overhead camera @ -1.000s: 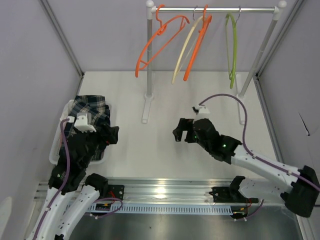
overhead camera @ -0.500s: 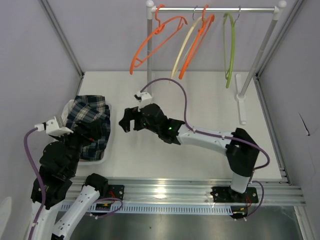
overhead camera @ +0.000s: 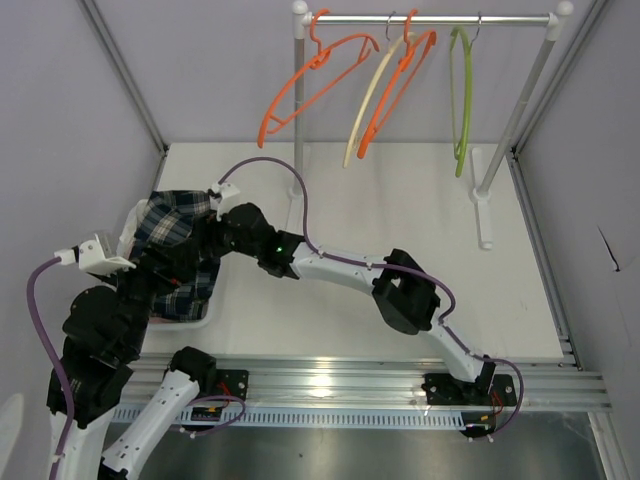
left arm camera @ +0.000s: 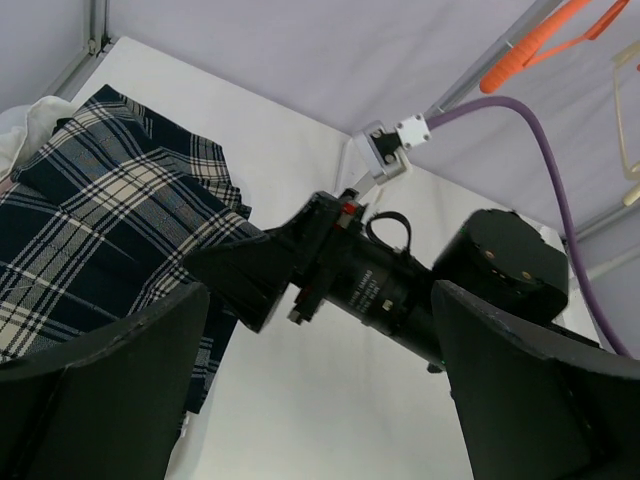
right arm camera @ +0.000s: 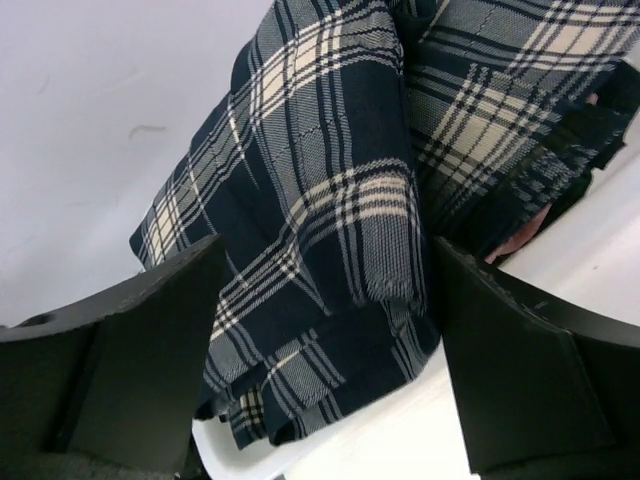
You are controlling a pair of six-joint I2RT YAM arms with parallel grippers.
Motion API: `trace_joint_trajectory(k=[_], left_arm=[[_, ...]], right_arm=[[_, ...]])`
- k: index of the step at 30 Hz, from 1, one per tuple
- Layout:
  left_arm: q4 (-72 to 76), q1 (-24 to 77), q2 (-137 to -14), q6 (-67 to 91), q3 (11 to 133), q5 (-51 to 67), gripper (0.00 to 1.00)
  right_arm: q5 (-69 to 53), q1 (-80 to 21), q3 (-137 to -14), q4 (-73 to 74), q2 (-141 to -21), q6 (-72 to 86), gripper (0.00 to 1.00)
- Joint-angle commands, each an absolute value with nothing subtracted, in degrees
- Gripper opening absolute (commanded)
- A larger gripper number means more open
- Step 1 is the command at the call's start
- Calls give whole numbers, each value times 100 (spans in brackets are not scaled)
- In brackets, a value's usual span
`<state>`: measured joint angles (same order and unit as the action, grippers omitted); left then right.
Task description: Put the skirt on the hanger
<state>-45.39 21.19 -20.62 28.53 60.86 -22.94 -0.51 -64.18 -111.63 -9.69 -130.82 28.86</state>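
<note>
The skirt [overhead camera: 176, 222], navy plaid with cream checks, lies bunched in a white basket [overhead camera: 108, 296] at the table's left edge. My right gripper [overhead camera: 214, 236] reaches across from the right and stands open at the skirt's near-right edge. In the right wrist view the skirt [right arm camera: 330, 190] fills the gap between the fingers of that gripper [right arm camera: 328, 262], untouched by either. My left gripper [overhead camera: 170, 272] hangs open above the basket's near side. In its own view the left gripper [left arm camera: 315, 330] frames the right wrist [left arm camera: 350, 275] and the skirt [left arm camera: 90, 230]. An orange hanger [overhead camera: 310, 90] hangs on the rail's left end.
The rail [overhead camera: 430, 18] at the back also carries a cream hanger [overhead camera: 366, 105], a second orange hanger [overhead camera: 397, 85] and a green hanger [overhead camera: 462, 95]. The rack's left post [overhead camera: 298, 110] and right foot [overhead camera: 483, 200] stand on the white table. Grey walls close both sides.
My right arm has swung left across the table from the middle to the skirt, its jaws narrowing slightly. My left arm has risen and shifted slightly left. The hangers sway a little.
</note>
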Motion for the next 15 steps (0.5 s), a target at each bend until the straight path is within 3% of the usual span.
trace_joint_trajectory(k=[1, 3, 4, 7, 10, 15], left_arm=[[-4641, 2074, -2180, 2883, 6266, -2136, 99], [-4649, 2074, -2171, 2857, 6249, -2127, 99], [-4667, 2074, -2162, 2848, 6232, -2144, 99], [-4615, 2074, -2110, 2839, 6109, -2162, 99], [-4562, 2074, -2127, 2848, 5986, -2136, 99], [-4404, 2074, -2171, 2848, 5915, -2039, 97]], right_arm=[[-27, -6469, -11899, -634, -13394, 2839, 76], [-18, -6469, -11980, -572, -13421, 2804, 67], [-9, -6477, -11971, -545, -13395, 2804, 46], [211, -6504, -11813, -519, -13132, 2699, 19], [465, -6583, -11681, -475, -12737, 2470, 2], [1019, -6732, -11347, -544, -11990, 2110, 0]])
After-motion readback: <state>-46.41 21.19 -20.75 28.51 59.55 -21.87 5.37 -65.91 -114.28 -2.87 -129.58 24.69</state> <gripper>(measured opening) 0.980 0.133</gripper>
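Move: The skirt's middle lies some 6 cm to the right hand's left, 1 cm back and 4 cm below; a raised fold of its right part already stands between the open fingers. The white tray under it is centred about 9 cm left of that hand, 3 cm back and 7 cm below. The rack's left foot lies some 24 cm right of it, 9 cm ahead and 11 cm below. From the left hand the skirt is roughly 8 cm ahead, 6 cm left and 17 cm below. The skirt's raised fold gets pinched by the right fingers, which shut from wide open almost fully while that hand eases about 1 cm down and slightly forward and left. With the fold held, the hand turns back and rises about 2 cm, drawing a little right and back. ##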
